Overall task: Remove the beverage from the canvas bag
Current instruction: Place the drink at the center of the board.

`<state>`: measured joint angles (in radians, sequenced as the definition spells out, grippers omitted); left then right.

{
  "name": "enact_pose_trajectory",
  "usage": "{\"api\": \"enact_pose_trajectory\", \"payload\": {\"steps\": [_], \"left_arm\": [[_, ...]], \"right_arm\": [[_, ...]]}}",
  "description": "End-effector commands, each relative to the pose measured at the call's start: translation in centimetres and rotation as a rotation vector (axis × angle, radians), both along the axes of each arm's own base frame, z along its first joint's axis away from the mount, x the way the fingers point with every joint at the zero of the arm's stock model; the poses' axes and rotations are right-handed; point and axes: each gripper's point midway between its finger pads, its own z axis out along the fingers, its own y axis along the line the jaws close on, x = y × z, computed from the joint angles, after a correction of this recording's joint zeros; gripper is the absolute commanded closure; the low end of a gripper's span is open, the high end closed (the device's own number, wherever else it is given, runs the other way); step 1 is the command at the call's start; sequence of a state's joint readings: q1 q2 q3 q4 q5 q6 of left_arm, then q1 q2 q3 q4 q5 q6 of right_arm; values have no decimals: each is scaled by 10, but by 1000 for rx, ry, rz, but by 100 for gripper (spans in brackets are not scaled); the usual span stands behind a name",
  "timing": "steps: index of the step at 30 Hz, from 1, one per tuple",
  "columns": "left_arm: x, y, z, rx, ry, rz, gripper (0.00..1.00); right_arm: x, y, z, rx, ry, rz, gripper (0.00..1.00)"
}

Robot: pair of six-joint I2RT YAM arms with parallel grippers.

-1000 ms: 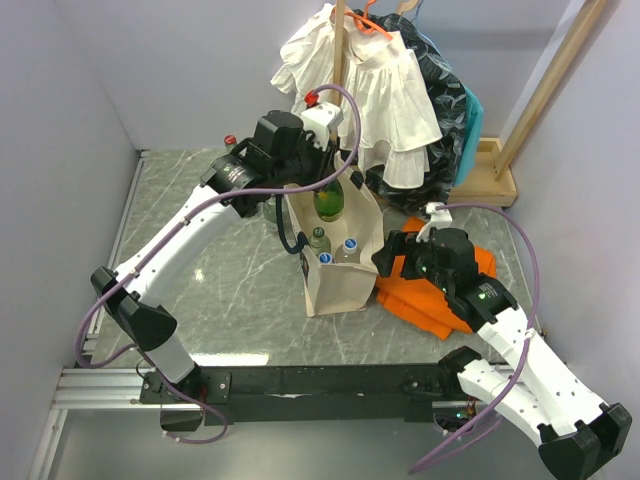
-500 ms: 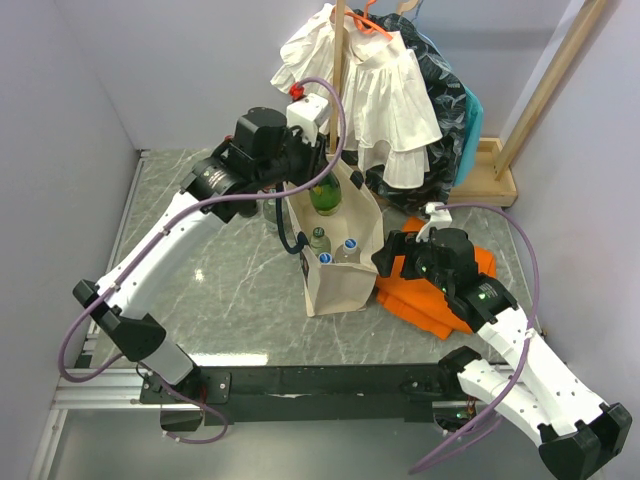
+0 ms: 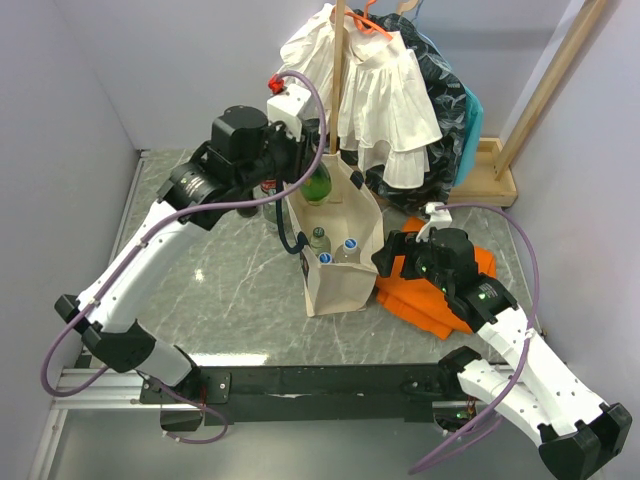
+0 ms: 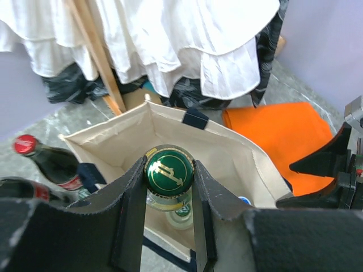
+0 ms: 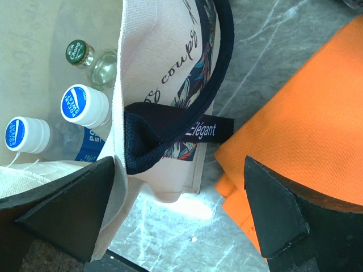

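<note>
The cream canvas bag (image 3: 338, 275) stands upright in the middle of the table, its mouth open. My left gripper (image 4: 168, 166) is shut on the neck of a green-capped glass bottle (image 4: 169, 169), the beverage. The bottle (image 3: 317, 187) hangs over the back of the bag's mouth. Inside the bag stand two white-capped water bottles (image 5: 84, 105) and a small green-capped bottle (image 5: 79, 52). My right gripper (image 5: 178, 164) is open at the bag's right side. The bag's wall (image 5: 164, 85) and navy strap (image 5: 181, 130) lie between its fingers.
A folded orange cloth (image 3: 440, 295) lies right of the bag, under the right arm. Two red-capped cola bottles (image 4: 39, 158) stand left of the bag. White garments (image 3: 375, 90) and a dark bag hang from a wooden stand behind. Pale lavender walls close both sides.
The left arm has risen and drawn back to the left, lifting the green bottle higher out of the bag. The right arm and the bag have not moved.
</note>
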<state>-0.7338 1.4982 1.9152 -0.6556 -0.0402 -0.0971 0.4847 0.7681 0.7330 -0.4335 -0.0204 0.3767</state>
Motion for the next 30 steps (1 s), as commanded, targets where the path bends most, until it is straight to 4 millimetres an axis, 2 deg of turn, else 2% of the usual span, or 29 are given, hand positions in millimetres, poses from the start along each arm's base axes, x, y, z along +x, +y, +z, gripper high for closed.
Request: {"api": "enact_pose_trajectory", "payload": {"steps": [1, 15, 23, 30], "left_arm": [[-14, 27, 102, -192, -263, 58, 99], [-17, 53, 110, -182, -300, 147, 99], [-7, 70, 93, -132, -287, 256, 99], [-4, 94, 92, -144, -293, 316, 99]], "right_arm": [[-6, -6, -10, -55, 25, 5, 0], [-5, -6, -11, -55, 25, 5, 0], [-5, -5, -10, -53, 23, 12, 0], [-5, -4, -10, -53, 23, 17, 0]]}}
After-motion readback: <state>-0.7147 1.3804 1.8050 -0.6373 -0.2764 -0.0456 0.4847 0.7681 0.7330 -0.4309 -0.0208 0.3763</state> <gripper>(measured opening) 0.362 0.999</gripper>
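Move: My left hand already holds the green bottle by its neck, hanging over the left part of the bag's opening; the canvas bag's middle is roughly 5 cm to its right, 4 cm back and 28 cm below. The free table beside the bag is some 14 cm left, 3 cm ahead and 42 cm down. Beyond it two cola bottles stand about 12 cm ahead, 10 and 16 cm left, 30 cm below. From my right hand that spot is some 32 cm left, 11 cm ahead, 20 cm below. With the bottle still pinched by its neck and upright, I carry it with my left hand about 6 cm to the left, out past the bag's left rim and towards the cola bottles. I rise some 2 cm at first, then sink back by as much while the wrist swings roughly 15 degrees counter-clockwise; the fingers keep their hold. ##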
